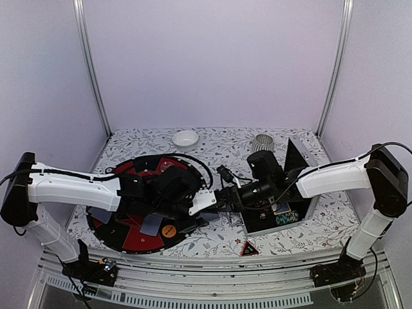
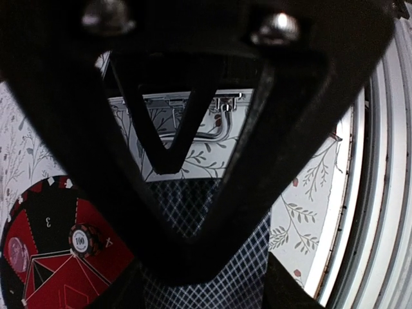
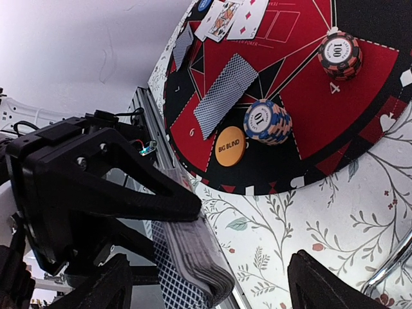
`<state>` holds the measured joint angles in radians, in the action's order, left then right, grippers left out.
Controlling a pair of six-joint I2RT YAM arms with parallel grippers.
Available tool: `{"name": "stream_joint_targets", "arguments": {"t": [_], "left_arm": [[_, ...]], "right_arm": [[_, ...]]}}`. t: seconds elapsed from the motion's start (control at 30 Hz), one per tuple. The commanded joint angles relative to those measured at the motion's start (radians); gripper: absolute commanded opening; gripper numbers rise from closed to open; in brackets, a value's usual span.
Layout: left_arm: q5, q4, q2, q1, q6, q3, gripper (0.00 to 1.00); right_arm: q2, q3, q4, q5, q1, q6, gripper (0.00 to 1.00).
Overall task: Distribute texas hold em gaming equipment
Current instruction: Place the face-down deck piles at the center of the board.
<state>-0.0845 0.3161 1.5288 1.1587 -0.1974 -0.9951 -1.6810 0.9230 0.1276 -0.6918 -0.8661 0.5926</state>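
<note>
My left gripper (image 1: pixel 203 215) is shut on a deck of grey-blue patterned-back cards (image 3: pixel 193 264), held above the floral cloth just right of the round red-and-black poker mat (image 1: pixel 129 241). The left wrist view shows the card back (image 2: pixel 212 270) between its fingers. My right gripper (image 3: pixel 219 290) is open, with its fingers on either side of the deck and not touching it. On the mat lie an orange BIG BLIND button (image 3: pixel 230 146), a blue-white chip stack (image 3: pixel 265 121), a red 100 chip stack (image 3: pixel 339 55) and face-down cards (image 3: pixel 225 94). A red triangular marker (image 1: pixel 249 248) lies near the front edge.
A black open box (image 1: pixel 270 222) sits under the right arm. A white bowl (image 1: pixel 185 138) and a ribbed grey cup (image 1: pixel 262 142) stand at the back. Face-up cards (image 3: pixel 233 16) lie on the mat's left side. The two arms meet at mid-table.
</note>
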Motion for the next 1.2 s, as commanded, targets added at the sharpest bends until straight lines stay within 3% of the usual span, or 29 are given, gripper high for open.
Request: {"name": "stream_joint_targets", "arguments": {"t": [0.0, 0.53, 0.97, 1.17], "left_arm": [[-0.029, 0.016, -0.042, 0.006, 0.000, -0.028, 0.52], [-0.046, -0.015, -0.109, 0.007, -0.014, 0.019, 0.52], [-0.053, 0.007, -0.076, 0.007, -0.012, 0.014, 0.52], [-0.052, 0.015, -0.061, 0.006, -0.010, 0.012, 0.52]], "right_arm": [[-0.043, 0.025, 0.012, 0.010, -0.008, -0.035, 0.85], [0.025, 0.044, -0.187, 0.158, 0.009, -0.142, 0.76], [0.053, 0.070, -0.228, 0.124, 0.010, -0.185, 0.63], [0.064, 0.078, -0.229, 0.082, 0.009, -0.202, 0.63]]}}
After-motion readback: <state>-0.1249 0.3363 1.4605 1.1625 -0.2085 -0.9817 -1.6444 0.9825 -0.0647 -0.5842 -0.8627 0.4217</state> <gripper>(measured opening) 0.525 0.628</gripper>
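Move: The left hand already holds the face-down deck. The board's center, the deck's labelled destination, lies about 12 cm ahead of that hand, 21 cm to its left and 12 cm below; the orange big blind disc is some 14 cm left and 2 cm ahead. From the right hand the deck's middle is about 4 cm left, 1 cm back and nearly level; the case handle is roughly 7 cm ahead, 1 cm left and 12 cm below. Still pinching the deck by its sides, the left hand lifts it about 2 cm, drifts 1 cm left, then holds it steady. The right hand brings its open fingers around the deck's free end, one above and one below; it dips 2 cm, comes back up while easing about 1 cm forward and 1 cm right, tips and rolls some 10 degrees, and partly closes. ##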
